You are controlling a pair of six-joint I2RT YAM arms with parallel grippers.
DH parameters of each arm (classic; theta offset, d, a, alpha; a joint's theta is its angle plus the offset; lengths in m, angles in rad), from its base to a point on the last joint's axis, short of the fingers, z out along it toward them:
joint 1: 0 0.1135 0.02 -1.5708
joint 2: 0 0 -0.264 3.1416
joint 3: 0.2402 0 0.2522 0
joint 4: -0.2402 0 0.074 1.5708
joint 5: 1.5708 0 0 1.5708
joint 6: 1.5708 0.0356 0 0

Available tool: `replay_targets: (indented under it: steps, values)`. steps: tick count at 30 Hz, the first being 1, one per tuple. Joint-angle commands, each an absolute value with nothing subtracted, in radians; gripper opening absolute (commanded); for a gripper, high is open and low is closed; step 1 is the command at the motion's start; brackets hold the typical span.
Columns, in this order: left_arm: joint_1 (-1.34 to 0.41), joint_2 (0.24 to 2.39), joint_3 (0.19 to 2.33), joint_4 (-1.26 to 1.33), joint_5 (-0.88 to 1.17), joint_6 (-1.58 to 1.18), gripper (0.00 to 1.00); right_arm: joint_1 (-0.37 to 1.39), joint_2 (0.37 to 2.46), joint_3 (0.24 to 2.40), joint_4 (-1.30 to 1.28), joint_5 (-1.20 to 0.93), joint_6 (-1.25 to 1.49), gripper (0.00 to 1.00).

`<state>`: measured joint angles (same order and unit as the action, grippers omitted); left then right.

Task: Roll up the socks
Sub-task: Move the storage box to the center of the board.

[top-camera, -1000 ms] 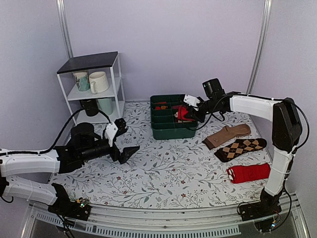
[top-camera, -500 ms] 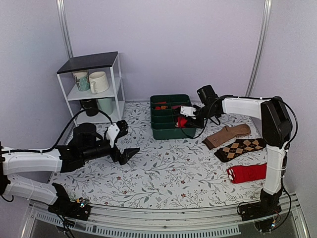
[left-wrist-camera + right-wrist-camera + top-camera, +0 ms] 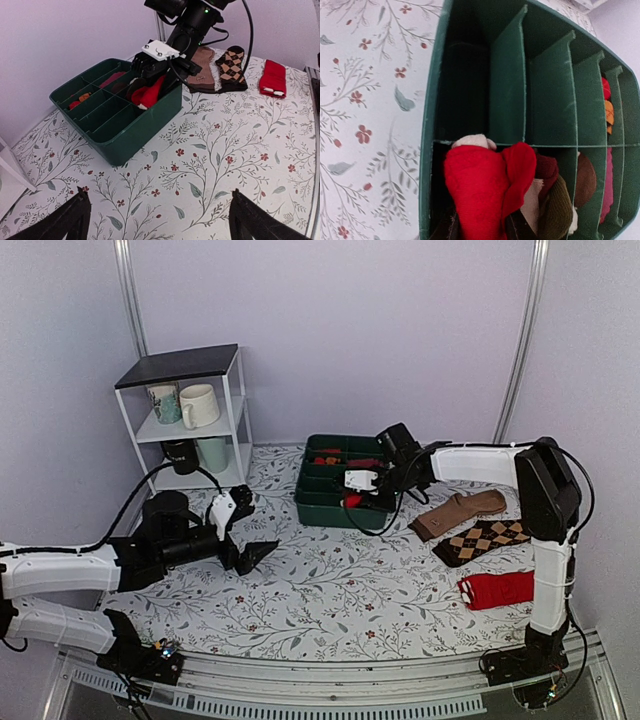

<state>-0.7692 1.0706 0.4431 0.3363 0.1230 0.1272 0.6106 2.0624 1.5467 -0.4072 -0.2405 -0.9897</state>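
The socks (image 3: 485, 190) are a bright red roll with a pale end (image 3: 470, 141). My right gripper (image 3: 482, 229) is shut on them, a finger on each side of the roll. It holds them over the near corner compartment of the green divided bin (image 3: 431, 100). From above, the right gripper (image 3: 356, 486) and the socks (image 3: 350, 501) sit at the bin's (image 3: 330, 512) front edge. The left wrist view shows the socks (image 3: 148, 94) partly inside the bin (image 3: 130, 135). My left gripper (image 3: 157, 202) (image 3: 250, 535) hovers open over bare table, just front-left of the bin.
Other rolled socks (image 3: 570, 200) fill neighbouring compartments of the bin. A brown sock (image 3: 460, 510), an argyle sock (image 3: 487, 538) and folded red socks (image 3: 500, 589) with white marks at one end lie at the right. A white shelf (image 3: 235, 400) with mugs stands at the back left.
My right arm has swung left and down with the socks, from the bin's right side to its front right corner. The bin has shifted slightly left. The left arm drew back a little.
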Motion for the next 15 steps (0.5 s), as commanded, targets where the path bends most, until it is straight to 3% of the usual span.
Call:
replay_targets:
  steps: [1, 7, 15]
  values:
    - [-0.756, 1.029, 0.416, 0.332, 0.130, 0.134, 0.97, 0.712, 2.058, 1.430, -0.552, -0.283, -0.904, 0.06]
    - [-0.750, 1.008, 0.397, 0.337, 0.131, 0.135, 0.97, 0.745, 2.003, 1.343, -0.526, -0.339, -0.734, 0.06]
    - [-0.748, 1.005, 0.413, 0.333, 0.137, 0.125, 0.97, 0.749, 2.081, 1.373, -0.528, -0.305, -0.486, 0.08]
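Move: The right hand, holding the red sock roll down in the storage box's near right compartment, has the box's middle about 9 cm ahead, 4 cm to its left and 3 cm below. The board's centre is some 8 cm back and 6 cm left of this hand; the brown sock lies level with it, about 20 cm right, and the argyle sock some 8 cm back and 25 cm right. From the left hand, the box is about 26 cm ahead, 18 cm right. Still pinching the red roll, the right hand goes some 8 cm back and slightly left, dragging the box. ##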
